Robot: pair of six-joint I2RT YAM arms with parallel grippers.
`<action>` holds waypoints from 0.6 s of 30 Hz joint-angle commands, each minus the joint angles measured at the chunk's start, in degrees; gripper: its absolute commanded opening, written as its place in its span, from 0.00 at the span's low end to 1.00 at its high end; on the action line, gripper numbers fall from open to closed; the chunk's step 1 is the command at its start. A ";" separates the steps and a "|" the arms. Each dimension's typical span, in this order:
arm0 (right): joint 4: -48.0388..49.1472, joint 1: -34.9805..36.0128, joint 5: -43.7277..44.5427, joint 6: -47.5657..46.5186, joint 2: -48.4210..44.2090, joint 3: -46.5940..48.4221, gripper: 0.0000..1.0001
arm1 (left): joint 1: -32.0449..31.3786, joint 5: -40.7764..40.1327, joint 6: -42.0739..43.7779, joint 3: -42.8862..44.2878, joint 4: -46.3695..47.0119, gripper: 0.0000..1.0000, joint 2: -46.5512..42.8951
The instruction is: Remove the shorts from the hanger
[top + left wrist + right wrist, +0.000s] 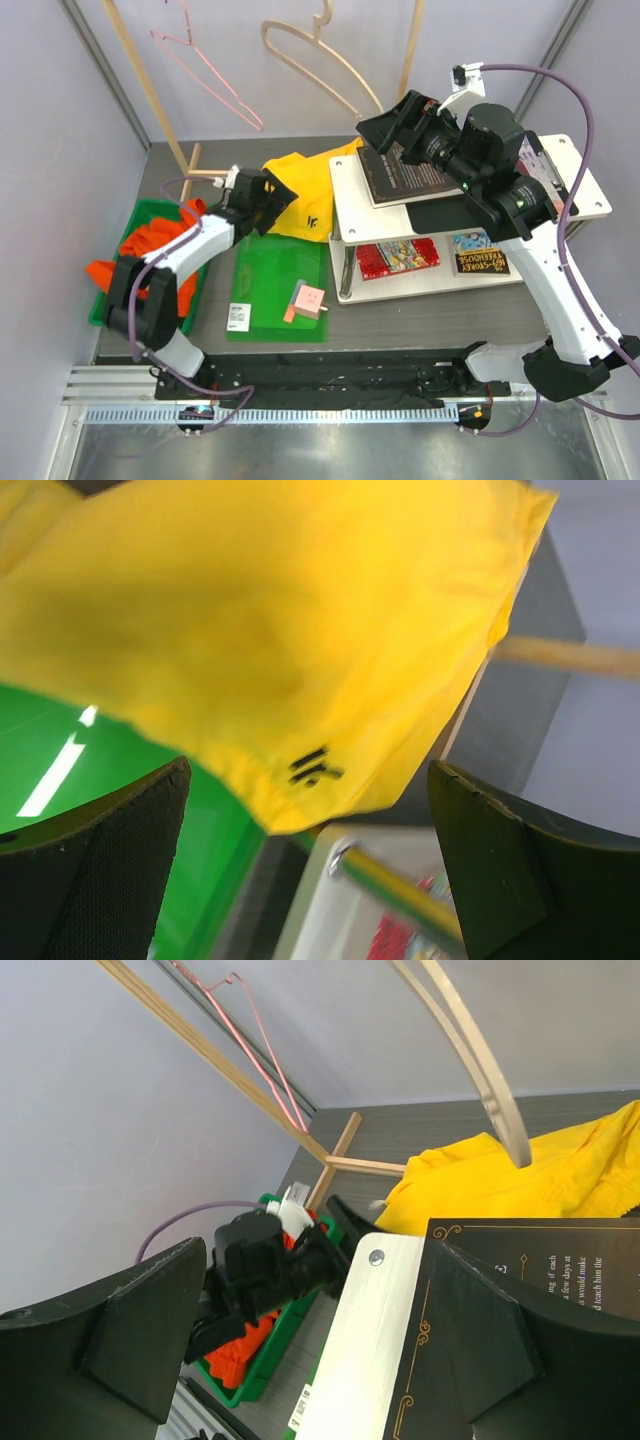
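Note:
The yellow shorts (305, 195) lie crumpled on the table, off any hanger, partly over a green board and against the white shelf. They fill the upper part of the left wrist view (280, 630) and show in the right wrist view (530, 1175). My left gripper (268, 198) is open at their left edge, with its fingers (100, 880) wide apart and the cloth just beyond the tips. The orange-red shorts (150, 240) lie in a green bin (98, 312). My right gripper (400, 125) is open and empty above the shelf. An empty wooden hanger (330, 65) and a pink wire hanger (210, 80) hang behind.
The two-tier white shelf (590, 195) holds a black book (400, 170) on top and two colourful books below. A green board (275, 290) carries a small pink block (308, 300). A wooden rack pole (150, 90) slants at the back left.

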 commanded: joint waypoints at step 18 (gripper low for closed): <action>5.40 0.36 0.30 -1.77 -7.82 -7.90 0.97 | -0.90 -11.34 -23.50 25.34 -10.93 0.93 28.08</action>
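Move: The yellow shorts lie spread below and ahead of the open left hand, their middle about 9 cm ahead, 5 cm right and 10 cm down. The green clipboard is some 14 cm back from this hand, 2 cm right and 11 cm down; the green basket is about 8 cm back, 28 cm left and 9 cm down. From the right hand the shorts are roughly 18 cm ahead, 16 cm left and 44 cm down. Wide-open left fingertips come down onto the yellow shorts and settle into the cloth, one on each side of a fold. The hand first reaches forward about 8 cm and slightly right, then sinks some 6 cm, slowing at the end, while the wrist turns about 20 degrees counter-clockwise and tips further down. The open right hand eases back about 3 cm. ##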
